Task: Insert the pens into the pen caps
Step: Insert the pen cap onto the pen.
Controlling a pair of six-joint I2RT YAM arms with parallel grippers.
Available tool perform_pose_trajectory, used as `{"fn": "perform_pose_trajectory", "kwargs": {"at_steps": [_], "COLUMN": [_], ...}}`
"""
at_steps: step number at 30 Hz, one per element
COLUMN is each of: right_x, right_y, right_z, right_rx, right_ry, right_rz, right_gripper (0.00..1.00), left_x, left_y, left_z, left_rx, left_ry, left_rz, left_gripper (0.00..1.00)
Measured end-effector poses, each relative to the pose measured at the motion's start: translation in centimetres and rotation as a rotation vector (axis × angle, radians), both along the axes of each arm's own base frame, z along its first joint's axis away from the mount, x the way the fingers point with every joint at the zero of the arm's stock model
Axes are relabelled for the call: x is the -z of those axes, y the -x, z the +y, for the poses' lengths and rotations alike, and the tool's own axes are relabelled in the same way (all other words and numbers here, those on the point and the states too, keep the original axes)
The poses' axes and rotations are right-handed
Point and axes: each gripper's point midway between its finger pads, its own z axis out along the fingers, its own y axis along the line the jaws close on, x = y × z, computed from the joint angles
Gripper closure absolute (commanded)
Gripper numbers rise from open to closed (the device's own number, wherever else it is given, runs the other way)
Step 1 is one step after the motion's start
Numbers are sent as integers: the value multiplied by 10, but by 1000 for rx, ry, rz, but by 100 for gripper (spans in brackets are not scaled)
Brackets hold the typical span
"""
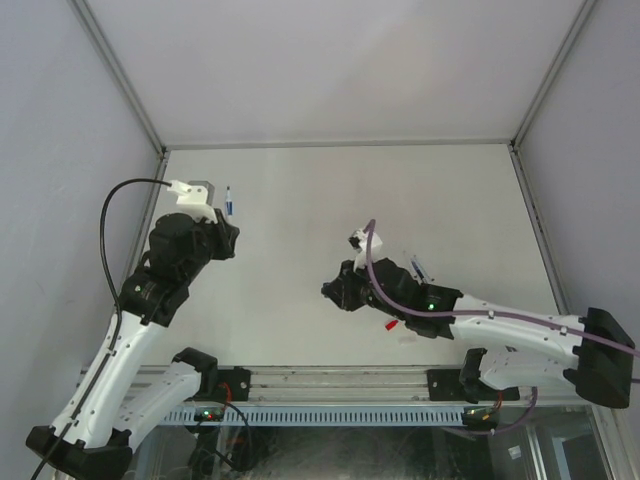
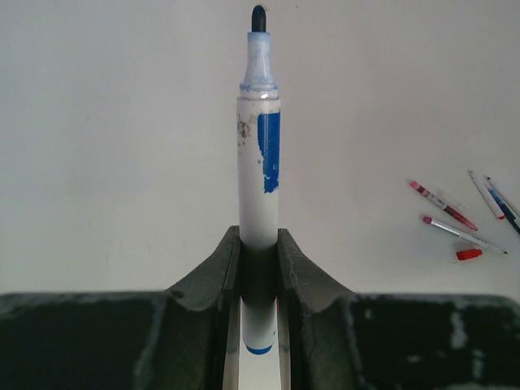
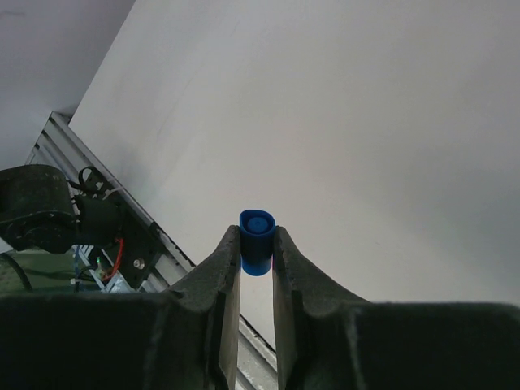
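My left gripper (image 2: 258,240) is shut on a pen (image 2: 260,162) with a whitish barrel and blue label. Its uncapped dark tip points away from the wrist. From above, this pen (image 1: 230,203) sticks out of the left gripper (image 1: 230,224) at the far left of the table. My right gripper (image 3: 257,236) is shut on a stubby blue pen cap (image 3: 257,242), its closed end facing the camera. The right gripper (image 1: 329,290) hovers mid-table, well apart from the left one. Several more pens (image 2: 443,205) and a red pen cap (image 2: 469,254) lie on the table.
The loose pens (image 1: 419,266) and red cap (image 1: 393,324) lie close under the right arm's forearm (image 1: 500,322). A metal rail (image 1: 330,378) runs along the near edge. Grey walls (image 1: 60,150) enclose the white table (image 1: 400,190) on three sides.
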Motion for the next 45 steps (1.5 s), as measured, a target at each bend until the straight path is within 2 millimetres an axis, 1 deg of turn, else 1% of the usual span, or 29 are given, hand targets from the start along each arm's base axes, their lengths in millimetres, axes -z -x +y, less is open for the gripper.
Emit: {"fn": "perform_pose_trajectory", "kwargs": {"at_steps": [3, 6, 7, 10, 13, 20, 23, 28, 30, 35, 39, 42, 45], "right_x": [-1, -1, -2, -8, -14, -21, -24, -38, -45, -54, -59, -69, -83], "right_y": [-4, -11, -13, -19, -21, -20, -15, -4, -2, -4, -5, -6, -6], "right_z": [-18, -31, -33, -36, -36, -38, -37, -37, -41, -57, -72, -81, -90], "right_rx": [33, 63, 65, 73, 60, 6, -36, -83, -79, -17, 39, 70, 92], "right_ry": [-33, -57, -60, -62, -62, -20, -3, -19, -25, -24, -34, -61, -100], "right_rz": [-49, -92, -104, -150, -190, -284, -319, -372, -396, -409, -395, -406, -436], "right_gripper": [100, 100, 100, 100, 100, 100, 100, 100, 100, 100, 100, 100, 100], "left_x": [0, -1, -1, -4, -5, 0, 1, 1, 0, -5, -4, -5, -6], "left_y": [0, 0, 0, 1, 2, 1, 2, 9, 16, 43, 58, 61, 59], "left_z": [1, 2, 2, 3, 3, 1, -3, -20, -31, -66, -84, -94, -99], "left_rx": [-5, -8, -9, -9, -9, -2, 17, 86, 128, 269, 353, 386, 394], "left_ry": [0, 0, 0, 4, 6, 4, 6, 8, 5, -10, -11, -9, -3], "left_rz": [0, -3, -4, -13, -18, 0, 7, 7, 2, -24, -22, -22, -26], "left_gripper": [100, 100, 100, 100, 100, 100, 100, 100, 100, 100, 100, 100, 100]}}
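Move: Some 21 cm to the right hand's left stands the upright pen in the left fingers, about 9 cm farther out and 13 cm higher at its middle. From the left hand, the blue cap in the right fingers lies about 21 cm right, 9 cm back and 10 cm below. On the table, 17 cm under the right hand, are a red cap 16 cm right and 1 cm back, a white pen 16 cm right and 10 cm ahead, and a red pen 14 cm right and 15 cm ahead. Drawing off to the right and climbing, about 9 cm across and 8 cm up, the right hand keeps its pinch on the blue cap while its fingers tip upward some 25 degrees. The left hand nearly holds still at first, then swings the pen right and back towards the cap, about 10 and 6 cm, turning clockwise; its fingers stay shut. ##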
